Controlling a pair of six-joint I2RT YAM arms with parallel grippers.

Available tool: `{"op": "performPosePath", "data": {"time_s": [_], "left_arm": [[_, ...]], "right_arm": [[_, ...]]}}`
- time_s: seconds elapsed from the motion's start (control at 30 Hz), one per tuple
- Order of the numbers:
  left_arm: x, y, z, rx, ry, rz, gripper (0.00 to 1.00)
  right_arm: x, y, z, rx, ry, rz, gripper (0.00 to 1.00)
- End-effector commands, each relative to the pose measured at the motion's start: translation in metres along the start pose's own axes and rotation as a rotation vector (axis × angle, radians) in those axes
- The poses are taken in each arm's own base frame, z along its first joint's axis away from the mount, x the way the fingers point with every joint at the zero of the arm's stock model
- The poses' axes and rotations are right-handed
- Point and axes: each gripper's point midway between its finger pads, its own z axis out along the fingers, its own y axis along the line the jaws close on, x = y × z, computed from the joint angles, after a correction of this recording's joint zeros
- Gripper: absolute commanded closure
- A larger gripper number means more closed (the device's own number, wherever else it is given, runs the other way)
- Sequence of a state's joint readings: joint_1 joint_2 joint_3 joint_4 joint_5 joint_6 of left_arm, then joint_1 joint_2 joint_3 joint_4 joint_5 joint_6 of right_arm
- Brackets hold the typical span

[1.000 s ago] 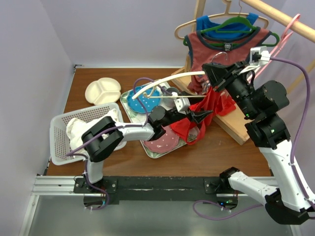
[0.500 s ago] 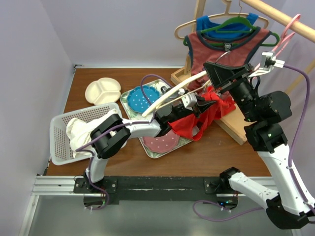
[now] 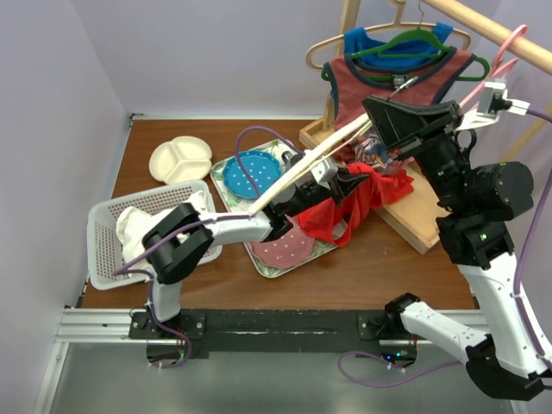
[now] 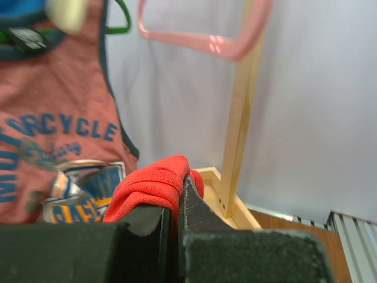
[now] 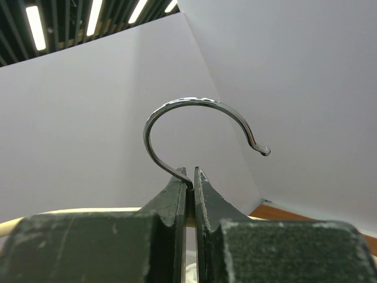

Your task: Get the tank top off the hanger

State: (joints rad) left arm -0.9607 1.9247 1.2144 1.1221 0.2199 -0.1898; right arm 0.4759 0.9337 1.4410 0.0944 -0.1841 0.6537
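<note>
The red tank top (image 3: pixel 349 205) hangs in a bunch below the pale wooden hanger (image 3: pixel 297 177), which slants from lower left up to the right. My left gripper (image 3: pixel 347 183) is shut on a fold of the red tank top (image 4: pixel 154 184). My right gripper (image 3: pixel 388 110) is shut on the hanger's metal hook (image 5: pixel 194 127) at its neck, holding the hanger in the air. No part of the tank top is still draped near the hanger's upper end.
A wooden rack (image 3: pixel 405 216) at the back right carries a rust tank top (image 3: pixel 379 86) on a green hanger, a blue garment and a pink hanger (image 3: pixel 500 65). A metal tray (image 3: pixel 272 267) holds blue and pink plates. A white basket (image 3: pixel 108 246) with cloth and a cream divided plate (image 3: pixel 181 159) lie at left.
My right gripper has lifted the hanger's hook end up and to the right, tilting the hanger steeply. My left gripper has closed on the red tank top.
</note>
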Motion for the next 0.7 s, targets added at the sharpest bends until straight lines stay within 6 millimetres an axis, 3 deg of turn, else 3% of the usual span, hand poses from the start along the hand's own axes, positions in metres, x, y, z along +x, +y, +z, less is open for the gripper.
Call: {"op": "performPosePath", "data": {"time_s": [0.0, 0.3, 0.5, 0.67], "left_arm": [[-0.111, 0.026, -0.005, -0.168, -0.163, -0.004, 1.0], [-0.205, 0.067, -0.046, -0.38, -0.256, 0.017, 1.0], [-0.266, 0.083, -0.061, -0.442, -0.302, 0.077, 1.0], [-0.318, 0.096, -0.089, -0.597, -0.322, 0.199, 1.0]], "right_arm": [[-0.037, 0.034, -0.012, -0.086, -0.083, -0.085, 1.0], [-0.019, 0.028, -0.032, -0.091, -0.044, -0.148, 1.0], [-0.006, 0.019, -0.051, -0.062, -0.003, -0.206, 1.0], [0.005, 0.0, -0.06, 0.016, 0.019, -0.217, 1.0]]}}
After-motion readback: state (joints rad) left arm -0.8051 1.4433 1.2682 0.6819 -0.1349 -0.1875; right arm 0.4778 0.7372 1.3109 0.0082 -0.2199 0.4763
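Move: From the left hand, which pinches the red tank top, the white basket lies roughly 55 cm to its left, about level in reach and some 27 cm lower. The pink plate is about 19 cm left, level in reach, and the blue plate 27 cm left and 16 cm farther out, both nearly 30 cm below; the motorcycle top hangs about 17 cm ahead, 5 cm right and 12 cm higher. From the right hand, the red tank top lies about 8 cm ahead, 4 cm right and 37 cm down. Up and to the left, some 17 cm each way and about 5 cm forward, the left hand swings the already freed red tank top away from the rack and the hanger, its shut fingers keeping their pinch as they turn counter-clockwise. The right hand, still gripping the bare hanger below its metal hook, eases back, first rising slightly and then sinking. ##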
